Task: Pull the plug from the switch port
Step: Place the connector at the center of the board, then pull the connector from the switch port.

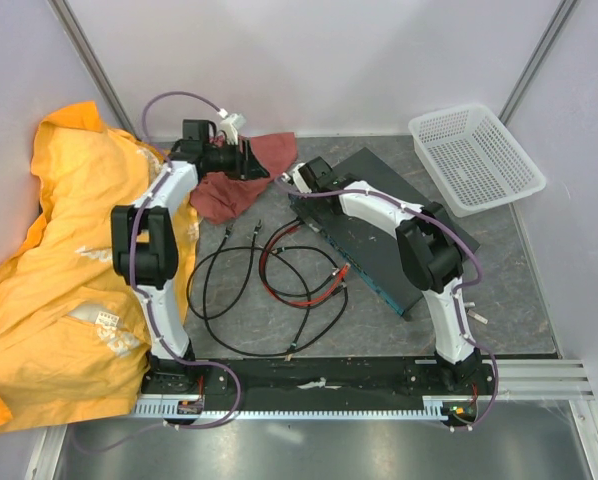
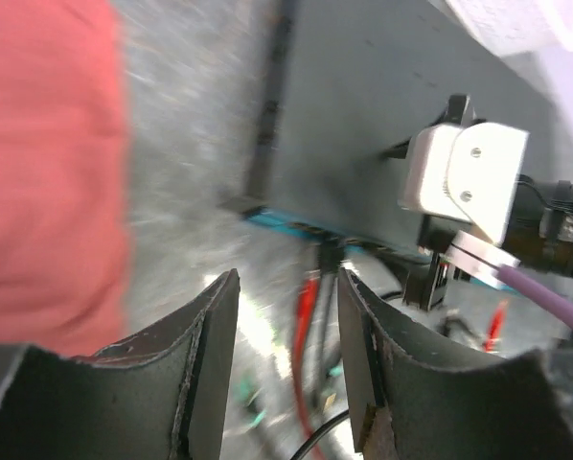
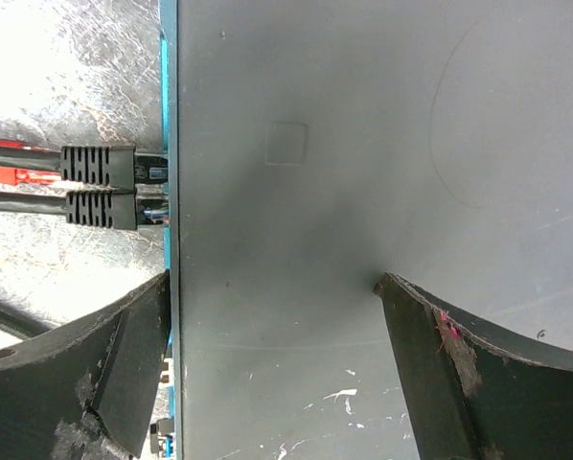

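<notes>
The switch [image 1: 379, 215] is a flat dark slab lying aslant right of centre, its teal edge [image 3: 168, 105] facing the cables. Two black plugs [image 3: 100, 167] [image 3: 102, 207] sit side by side in ports on that edge, with a red cable behind them. My right gripper [image 3: 272, 278] stands open over the switch's top near its far-left corner [image 1: 301, 182], one finger at the teal edge and the other on the top surface. My left gripper [image 2: 286, 278] is open with nothing between its fingers, just left of the switch by the red cloth [image 1: 251, 160]. Blurred cables show through its gap.
Black and red cables [image 1: 269, 290] loop loosely on the table in front of the switch. A red cloth [image 1: 241, 185] lies under the left gripper. A large yellow cloth [image 1: 59, 250] covers the left side. A white mesh basket [image 1: 476, 157] stands at the back right.
</notes>
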{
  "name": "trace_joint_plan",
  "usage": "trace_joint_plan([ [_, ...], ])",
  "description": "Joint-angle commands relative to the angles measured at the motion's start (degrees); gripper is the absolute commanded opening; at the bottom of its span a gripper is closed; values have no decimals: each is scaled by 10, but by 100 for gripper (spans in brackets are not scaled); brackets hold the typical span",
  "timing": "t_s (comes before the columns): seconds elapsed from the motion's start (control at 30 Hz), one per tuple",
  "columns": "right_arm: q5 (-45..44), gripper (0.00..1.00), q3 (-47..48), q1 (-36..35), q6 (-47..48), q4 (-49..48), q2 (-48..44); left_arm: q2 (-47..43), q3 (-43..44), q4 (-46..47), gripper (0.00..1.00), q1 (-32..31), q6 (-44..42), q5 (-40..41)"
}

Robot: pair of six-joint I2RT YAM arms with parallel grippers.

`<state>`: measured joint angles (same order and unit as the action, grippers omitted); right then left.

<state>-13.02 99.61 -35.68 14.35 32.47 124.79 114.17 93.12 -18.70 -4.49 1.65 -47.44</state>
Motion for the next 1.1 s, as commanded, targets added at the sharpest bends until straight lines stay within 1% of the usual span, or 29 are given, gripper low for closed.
trace_joint_plan([
  [0.0, -6, 94, -17, 61, -13, -21, -42, 63, -31, 100, 52, -46, 123, -78],
  [0.07, 17, 94, -22, 69, -20, -15, -54, 79, -39, 151, 52, -53, 168, -90],
  [0.1, 39, 95, -22, 74, -30, -7, -59, 97, -37, 159, 52, -58, 179, -95],
  [0.17, 113, 96, -26, 88, -42, -2, -74, 116, -24, 164, 53, -65, 192, -104],
  [0.2, 129, 96, -29, 91, -49, 2, -78, 130, -19, 164, 53, -72, 191, -105],
  [0.23, 164, 96, -32, 94, -53, 4, -82, 135, -17, 164, 53, -75, 187, -103],
  [0.53, 165, 98, -63, 98, -42, 9, -97, 150, -46, 160, 52, -88, 184, -85],
  [0.63, 166, 98, -67, 99, -42, 9, -99, 162, -45, 157, 50, -88, 190, -88],
  [0.8, 167, 98, -70, 105, -39, 13, -100, 164, -37, 108, 50, -89, 153, -70],
  [0.9, 168, 98, -72, 105, -38, 13, -101, 159, -54, 103, 49, -88, 140, -85],
  [0.97, 168, 98, -75, 106, -37, 13, -103, 165, -56, 108, 49, -88, 153, -102],
  [1.03, 168, 98, -78, 107, -37, 12, -103, 179, -53, 132, 48, -89, 171, -105],
  [1.07, 168, 98, -79, 106, -36, 12, -103, 186, -50, 144, 47, -89, 194, -110],
])
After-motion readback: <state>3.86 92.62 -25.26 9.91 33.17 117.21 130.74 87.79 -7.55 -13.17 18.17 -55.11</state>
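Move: The black plug still seated in the switch's left edge lies about 11 cm to the left gripper's right, 6 cm back and some 14 cm below. The loose red plug sits about 2 cm left of that plug and 1 cm back of it; a freed black plug lies some 9 cm left of it and 1 cm back. From the right gripper, the switch's middle is about 13 cm right, 5 cm back and 3 cm below; the seated plug is 6 cm left, 2 cm back and 3 cm below. Bring the left gripper down about 13 cm, to the right and somewhat back, tipping the fingers some 25 degrees further downward, until the half-open fingers straddle the seated black plug; pause briefly on the way before the last small sink, and don't close. Meanwhile shift the right gripper about 5 cm right over the switch, away from the plug, rising slightly and rolling its left side up, fingers staying wide open. ##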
